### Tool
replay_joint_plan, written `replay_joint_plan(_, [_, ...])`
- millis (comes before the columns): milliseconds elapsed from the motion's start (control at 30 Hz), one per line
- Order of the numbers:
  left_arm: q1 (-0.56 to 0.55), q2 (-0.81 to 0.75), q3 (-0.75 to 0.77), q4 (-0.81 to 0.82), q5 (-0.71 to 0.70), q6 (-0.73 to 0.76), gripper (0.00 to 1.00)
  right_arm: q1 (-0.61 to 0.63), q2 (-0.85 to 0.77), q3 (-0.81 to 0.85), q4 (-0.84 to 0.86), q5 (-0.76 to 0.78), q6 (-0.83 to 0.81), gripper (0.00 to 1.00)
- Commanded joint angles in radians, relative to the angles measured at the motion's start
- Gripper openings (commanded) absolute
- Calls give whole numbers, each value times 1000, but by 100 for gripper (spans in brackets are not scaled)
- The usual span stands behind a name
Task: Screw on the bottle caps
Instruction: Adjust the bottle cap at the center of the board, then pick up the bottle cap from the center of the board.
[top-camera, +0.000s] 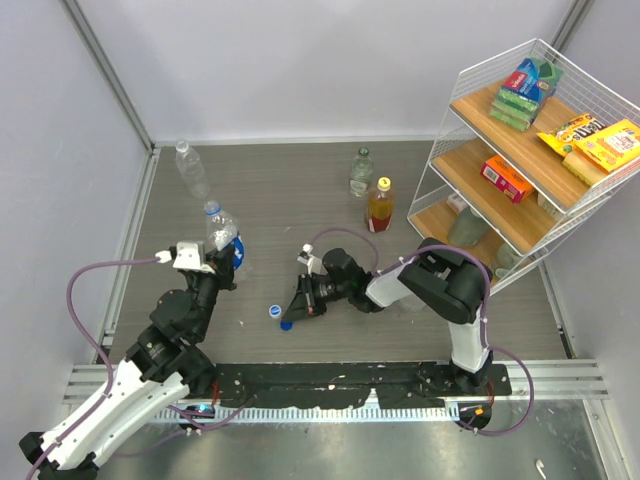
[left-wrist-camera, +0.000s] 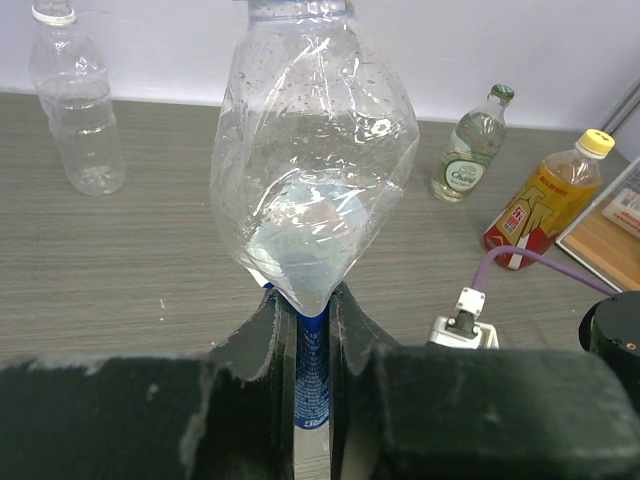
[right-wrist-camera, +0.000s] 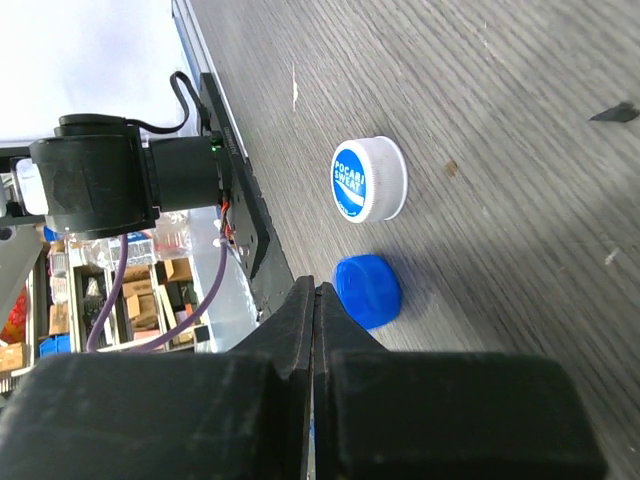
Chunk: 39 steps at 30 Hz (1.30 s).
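Note:
My left gripper (top-camera: 216, 262) (left-wrist-camera: 305, 300) is shut on the lower end of a crumpled clear bottle (top-camera: 221, 234) (left-wrist-camera: 315, 170); its blue label (left-wrist-camera: 312, 370) shows between the jaws. The bottle's neck runs out of the top of the left wrist view. My right gripper (top-camera: 298, 306) (right-wrist-camera: 316, 290) hangs low over the table, shut with nothing between its fingers. Just beside its tips lies a dark blue cap (top-camera: 286, 323) (right-wrist-camera: 367, 290). A white cap with a blue middle (top-camera: 274, 311) (right-wrist-camera: 368, 178) lies a little beyond.
A clear bottle (top-camera: 190, 168) (left-wrist-camera: 78, 110) stands at the back left. A green-labelled bottle (top-camera: 361, 172) (left-wrist-camera: 472, 150) and an amber bottle (top-camera: 379, 205) (left-wrist-camera: 545, 200) with a yellow cap stand mid-back. A wire shelf (top-camera: 455, 135) with snack boxes fills the right.

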Motion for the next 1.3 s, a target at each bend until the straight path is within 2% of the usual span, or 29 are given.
replay_joint_plan(0, [1, -14, 1, 45, 6, -20, 0, -7, -79, 20, -6, -8, -19, 1])
replay_joint_plan(100, [1, -17, 0, 45, 9, -21, 0, -7, -71, 6, 127, -86, 78, 1])
replay_joint_plan(133, [1, -16, 0, 45, 11, -21, 0, -7, -62, -6, 261, -104, 178, 1])
replay_joint_plan(200, [1, -17, 0, 45, 9, -21, 0, -6, -34, -10, 362, -135, 254, 1])
replay_joint_plan(233, [1, -17, -3, 45, 11, -21, 0, -4, -37, -2, 332, -123, 190, 1])
replay_joint_plan(267, [1, -19, 0, 45, 11, -21, 0, 0, -46, 15, 184, -106, 133, 6])
replay_joint_plan(300, [1, -19, 0, 45, 11, -21, 0, 3, -80, 32, 85, -36, -25, 15])
replay_joint_plan(333, [1, -20, -2, 43, 9, -21, 0, 20, -97, 77, -165, 4, -103, 24])
replay_joint_plan(367, [1, -20, -3, 45, 9, -21, 0, 33, -137, 119, -357, 101, -246, 27])
replay_joint_plan(467, [1, -19, -2, 45, 11, -21, 0, 107, -191, 197, -622, 350, -468, 40])
replay_joint_plan(567, [1, -22, -2, 45, 11, -23, 0, 184, -211, 265, -805, 484, -652, 49])
replay_joint_plan(667, [1, -28, -3, 45, 9, -24, 0, 249, -220, 285, -830, 593, -766, 55])
replay_joint_plan(900, [0, -34, -7, 45, 9, -24, 0, 347, -148, 380, -929, 819, -872, 59])
replay_joint_plan(1267, [1, -39, -10, 45, 9, -26, 0, 378, -88, 383, -893, 874, -883, 54])
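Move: The blue cap lies close by my shut right fingertips: about 2 cm to the left of my right hand, 1 cm back and 3 cm below. The white cap stands some 4 cm to the left of that hand, 2 cm ahead and likewise 3 cm below. From my left hand, which still holds the bottle up, the blue cap is roughly 9 cm back, 11 cm to the right and 23 cm down. I lift my right hand about 4 cm away from the blue cap, then bring it down some 6 cm over the cap, dipping briefly back towards my base on the way. Meanwhile the fingers open from shut to a bit over half, and the wrist rolls and tips some 70 degrees, so they change from pointing left to steeply down, one fingertip right by the cap's rim. My left hand keeps still, holding the bottle. ##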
